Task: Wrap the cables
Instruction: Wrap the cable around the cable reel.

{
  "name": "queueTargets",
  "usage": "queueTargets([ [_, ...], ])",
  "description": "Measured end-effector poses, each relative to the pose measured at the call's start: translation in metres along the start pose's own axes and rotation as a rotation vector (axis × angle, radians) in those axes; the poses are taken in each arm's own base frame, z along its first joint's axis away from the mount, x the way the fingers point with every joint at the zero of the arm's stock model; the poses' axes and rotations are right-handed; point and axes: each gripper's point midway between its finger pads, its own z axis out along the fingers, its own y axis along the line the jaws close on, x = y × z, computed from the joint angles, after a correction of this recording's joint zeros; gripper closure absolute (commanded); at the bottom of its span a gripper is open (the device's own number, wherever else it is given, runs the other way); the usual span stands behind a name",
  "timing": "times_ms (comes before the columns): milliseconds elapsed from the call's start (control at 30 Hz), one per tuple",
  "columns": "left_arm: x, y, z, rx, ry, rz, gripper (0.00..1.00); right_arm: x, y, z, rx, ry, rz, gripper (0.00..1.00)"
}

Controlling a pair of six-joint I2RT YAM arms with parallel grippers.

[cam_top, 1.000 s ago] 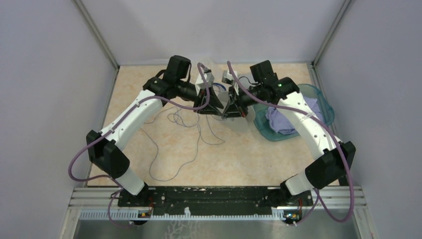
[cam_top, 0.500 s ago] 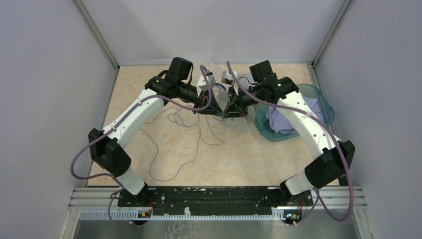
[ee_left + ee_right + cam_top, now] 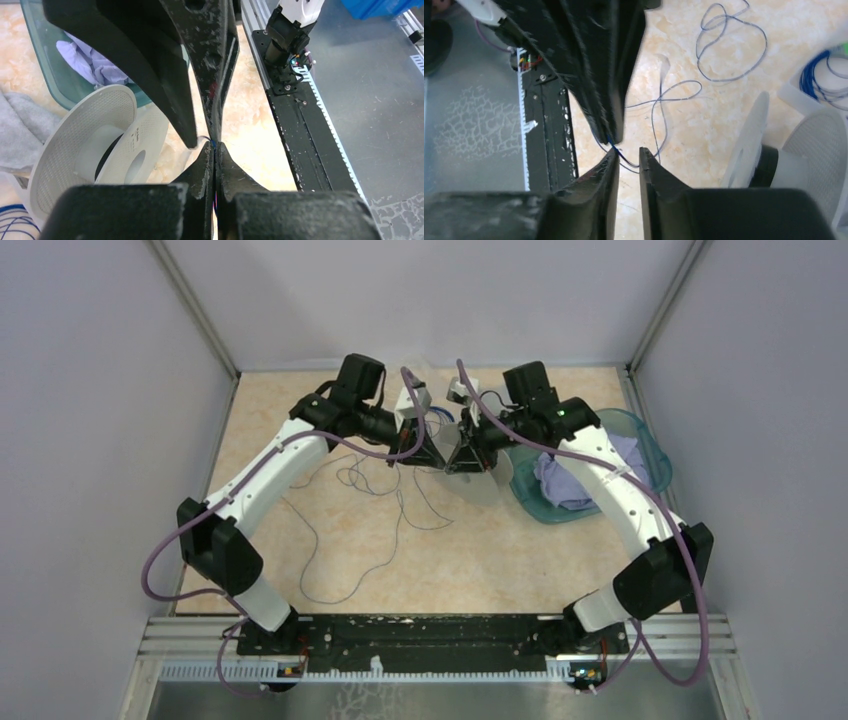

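Note:
The cables are one thin dark wire, looping over the beige table and rising to the two grippers, which meet tip to tip above the middle. My left gripper is shut, with the wire pinched between its tips. My right gripper stands facing it with a narrow gap between its jaws. The cable crosses that gap loosely, touching only one fingertip. The pale grey spool stands on edge just beside and below both grippers and also shows in the right wrist view.
A teal bowl holding a lilac cloth sits right of the grippers. A coil of bright blue wire lies in a white holder behind the spool. The black base rail runs along the near edge.
My left gripper has stayed beside the right one and has shut on the cable. The right gripper's jaws have parted slightly.

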Motion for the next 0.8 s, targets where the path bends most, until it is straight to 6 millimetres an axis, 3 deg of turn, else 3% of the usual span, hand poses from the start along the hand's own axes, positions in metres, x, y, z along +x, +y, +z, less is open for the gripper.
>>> queueTargets([
  [67,-0.001,0.005,-0.005,-0.021,-0.015,-0.022,1.00,0.001,-0.009,-0.003,0.035,-0.017,0.017,0.48],
  [133,0.000,0.008,-0.014,-0.061,-0.062,-0.101,1.00,0.004,-0.024,-0.012,0.092,-0.046,0.041,0.38],
  [300,0.004,0.016,-0.037,-0.190,-0.181,-0.268,1.00,0.026,-0.073,-0.053,0.346,-0.105,0.102,0.34],
  [400,-0.009,0.029,-0.043,-0.251,-0.266,-0.362,1.00,0.043,-0.091,-0.065,0.485,-0.107,0.095,0.33],
  [567,-0.030,0.036,-0.045,-0.260,-0.378,-0.479,1.00,0.058,-0.086,-0.060,0.479,-0.117,0.069,0.31],
  [700,-0.029,0.037,-0.041,-0.226,-0.458,-0.589,1.00,0.042,-0.064,-0.050,0.380,-0.225,0.020,0.29],
  [800,-0.024,0.036,-0.039,-0.198,-0.506,-0.670,1.00,0.017,-0.048,-0.043,0.301,-0.319,-0.010,0.29],
])
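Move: The reel stands on edge, its middle about 9 cm ahead of the left hand, 6 cm to its right and some 15 cm below, with the cable pinched in that hand. From the right hand, whose fingertips meet the left's, the reel is likewise about 9 cm ahead, 5 cm to the right and 14 cm below. From the left hand, the clear box lies some 26 cm ahead, 4 cm left and 25 cm below. Forward and to the right swings the right hand, opening wide to let go of the cable and sinking about 4 cm, roughly 10 cm sideways over the reel; it then comes partway back left and up. The left hand keeps its pinch on the cable and carries it about 5 cm forward, rising and drifting left, its wrist rolling and its fingertips swinging counter-clockwise and up to nearly level. ##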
